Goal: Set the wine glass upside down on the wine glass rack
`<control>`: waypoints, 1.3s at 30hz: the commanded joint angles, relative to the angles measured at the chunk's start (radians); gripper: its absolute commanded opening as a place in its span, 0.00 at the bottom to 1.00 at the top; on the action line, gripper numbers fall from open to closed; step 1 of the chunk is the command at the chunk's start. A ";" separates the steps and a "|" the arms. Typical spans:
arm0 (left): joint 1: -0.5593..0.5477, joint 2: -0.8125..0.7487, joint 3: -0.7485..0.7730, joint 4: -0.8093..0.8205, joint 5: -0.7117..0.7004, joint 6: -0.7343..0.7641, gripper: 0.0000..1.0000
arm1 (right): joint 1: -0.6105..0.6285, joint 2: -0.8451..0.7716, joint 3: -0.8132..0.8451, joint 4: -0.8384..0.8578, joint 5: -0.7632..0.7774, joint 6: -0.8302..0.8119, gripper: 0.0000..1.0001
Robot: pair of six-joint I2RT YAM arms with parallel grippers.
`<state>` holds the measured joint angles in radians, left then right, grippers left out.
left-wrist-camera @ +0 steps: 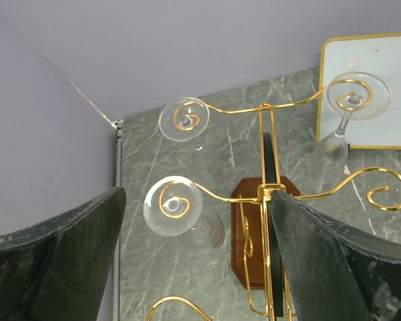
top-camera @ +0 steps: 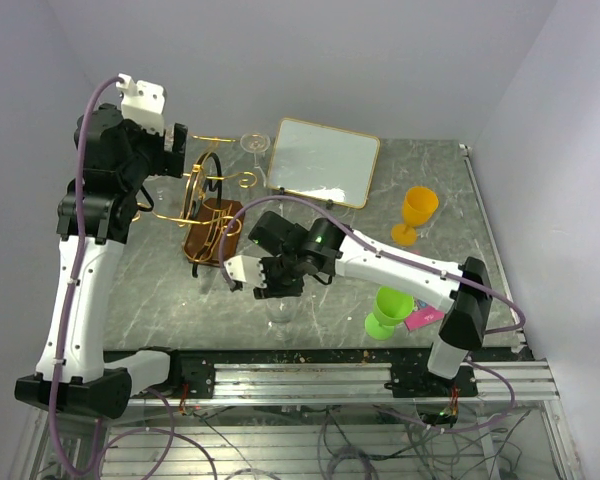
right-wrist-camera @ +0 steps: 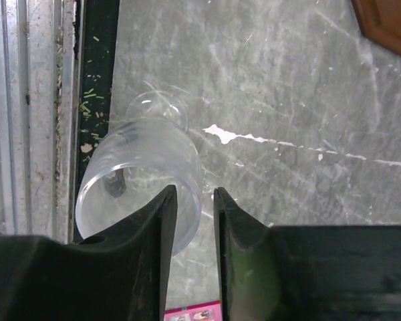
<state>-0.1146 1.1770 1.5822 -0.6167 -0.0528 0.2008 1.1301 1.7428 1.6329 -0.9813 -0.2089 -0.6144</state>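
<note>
A clear wine glass (top-camera: 281, 318) (right-wrist-camera: 144, 160) stands upright near the table's front edge, rim up. My right gripper (top-camera: 278, 290) (right-wrist-camera: 195, 194) hangs over it, one finger inside the bowl and the other outside. The jaws are narrow and straddle the rim wall, with a gap still showing between them. The gold wire wine glass rack (top-camera: 208, 205) (left-wrist-camera: 264, 194) stands on its brown base at the back left. Three clear glasses hang upside down on its scrolls, one of them (left-wrist-camera: 173, 205) near the middle. My left gripper (top-camera: 175, 150) (left-wrist-camera: 197, 200) hovers wide open above the rack, holding nothing.
A gold-framed white board (top-camera: 323, 160) leans at the back. An orange goblet (top-camera: 417, 213) stands at the right, a green goblet (top-camera: 388, 312) beside a pink card (top-camera: 423, 317) at the front right. The metal rail (right-wrist-camera: 33, 120) runs just in front of the clear glass.
</note>
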 commanded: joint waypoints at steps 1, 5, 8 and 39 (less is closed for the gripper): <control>0.009 -0.014 -0.024 0.037 0.053 -0.003 0.99 | 0.005 0.014 0.060 -0.082 0.008 -0.031 0.25; 0.009 -0.019 -0.027 0.035 0.058 0.007 0.99 | 0.006 0.019 0.065 -0.090 -0.002 -0.033 0.13; 0.009 -0.018 -0.028 0.027 0.079 0.012 0.99 | 0.006 0.006 0.054 -0.074 -0.002 -0.030 0.05; 0.002 0.048 0.041 0.068 0.538 -0.318 0.95 | -0.585 -0.421 0.131 0.257 -0.025 0.237 0.00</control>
<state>-0.1135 1.1873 1.5700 -0.6029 0.3199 0.0032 0.5777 1.3579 1.6848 -0.8829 -0.3019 -0.4896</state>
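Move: The wine glass to lift stands upright under the right gripper, its middle about 3 cm back of the hand and 7 below, its forward wall between the fingers. The green goblet is some 21 cm right, 3 back and 10 below; the gold rack about 19 cm ahead, 14 left, at hand height. From the left hand the glass is roughly 22 cm back, 23 right and 32 below; the rack level ahead, 9 right, 22 below. Finish closing the right fingers to pinch the glass's forward wall, one finger inside the bowl and one outside, then lift about 18 cm while carrying the glass forward and right, away from the green goblet. Swing those fingers up and clockwise, roughly 30 degrees each. Late on, bring the open left gripper about 7 cm right above the rack, turning it clockwise. ##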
